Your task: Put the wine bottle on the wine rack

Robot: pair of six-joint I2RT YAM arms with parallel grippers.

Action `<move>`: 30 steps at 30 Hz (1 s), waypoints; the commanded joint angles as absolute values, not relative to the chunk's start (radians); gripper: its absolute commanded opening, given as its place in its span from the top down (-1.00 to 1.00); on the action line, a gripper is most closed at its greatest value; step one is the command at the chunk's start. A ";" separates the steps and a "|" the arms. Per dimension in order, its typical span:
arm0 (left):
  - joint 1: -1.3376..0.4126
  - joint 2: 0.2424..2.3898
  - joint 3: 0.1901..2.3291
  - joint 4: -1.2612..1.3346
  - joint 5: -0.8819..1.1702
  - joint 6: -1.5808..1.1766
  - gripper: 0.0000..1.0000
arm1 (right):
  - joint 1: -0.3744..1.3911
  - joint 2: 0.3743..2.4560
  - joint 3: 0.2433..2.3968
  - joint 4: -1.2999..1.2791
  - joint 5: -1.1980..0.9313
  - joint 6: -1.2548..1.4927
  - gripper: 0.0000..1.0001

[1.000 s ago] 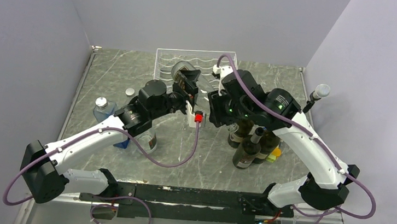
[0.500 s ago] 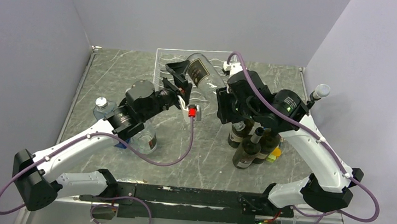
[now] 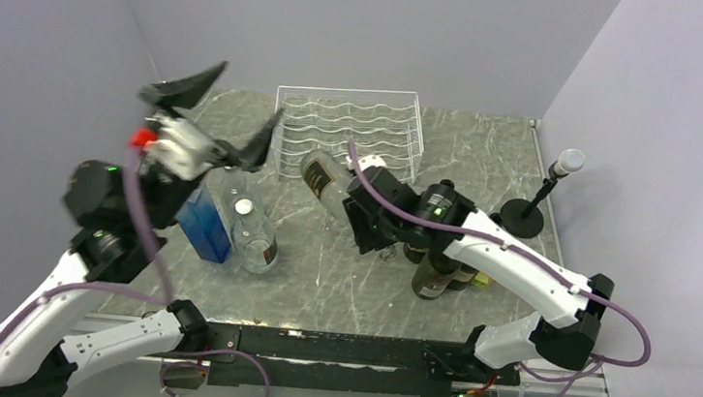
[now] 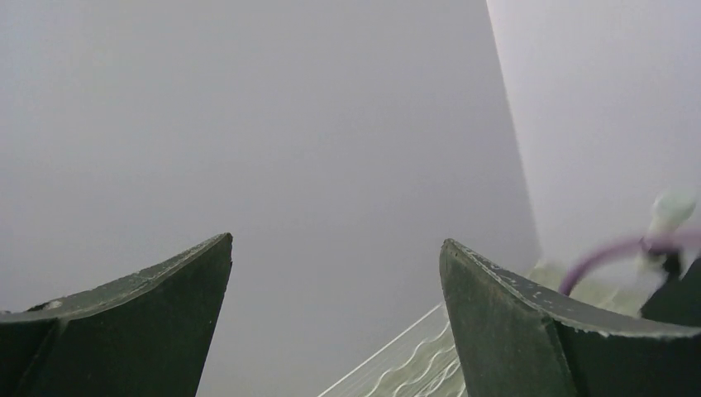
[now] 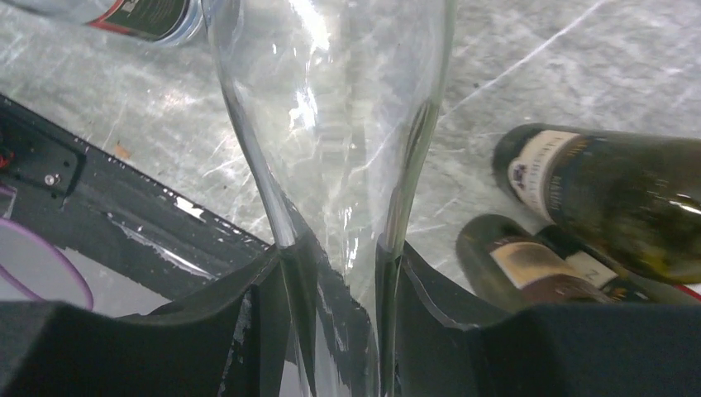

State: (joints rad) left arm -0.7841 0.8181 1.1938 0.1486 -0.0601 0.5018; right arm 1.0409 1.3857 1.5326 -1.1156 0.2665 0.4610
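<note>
The wine bottle [image 3: 322, 178] is clear glass with a dark label. It hangs tilted just in front of the wine rack [image 3: 350, 125], its base pointing up and to the left. My right gripper [image 3: 365, 217] is shut on its neck. The right wrist view shows the glass neck [image 5: 331, 207] pinched in the right gripper [image 5: 339, 256]. My left gripper [image 3: 224, 113] is raised high at the left, well clear of the bottle. It stands wide open and empty. The left wrist view has this left gripper [image 4: 335, 244] against the grey wall, with a corner of the wine rack [image 4: 413, 364] below.
Dark wine bottles [image 3: 438, 273] stand under my right arm, also seen as dark wine bottles [image 5: 595, 186] in the right wrist view. A blue box [image 3: 204, 226] and a clear plastic bottle [image 3: 252, 236] sit at the left. A black stand with a white top [image 3: 565, 166] is at the right edge.
My left arm moved away from the rack and swung up and to the left, jaws open. My right arm lowered the bottle a little in front of the rack.
</note>
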 commanded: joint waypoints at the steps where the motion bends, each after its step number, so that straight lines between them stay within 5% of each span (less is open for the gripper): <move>1: -0.782 0.759 1.295 0.022 -0.181 0.144 -0.99 | 1.088 1.393 1.531 -0.815 0.317 0.521 1.00; 13: -0.783 0.641 1.395 -0.327 -0.248 -0.205 -0.99 | 1.118 1.556 1.407 -0.563 0.375 0.652 1.00; 30: -0.782 0.623 1.416 -0.390 -0.232 -0.202 -0.99 | 1.088 1.776 1.474 -0.421 0.457 0.634 1.00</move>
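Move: The wine rack, where the right hand is taking the clear bottle it holds by the neck, is centred about 30 cm ahead of that hand, some 5 cm left and 17 cm below. The nearest white-capped bottle stands about 23 cm to the hand's left and 1 cm ahead; the front dark bottle is 15 cm right and 2 cm back, both roughly 13 cm lower. From the empty left hand, the rack is 28 cm ahead, 12 cm right and 47 cm below. The right hand keeps its pinch on the clear bottle's neck and sinks about 15 cm while swinging some 10 cm left, easing forward over the later part, so the bottle goes base first down towards the near side of the rack with the wrist almost unturned. Meanwhile the open, empty left hand withdraws back and left about 7 cm each way, rising a little and then sinking to its old height as its fingers tip downward and its wrist rolls, each some 30 degrees. ##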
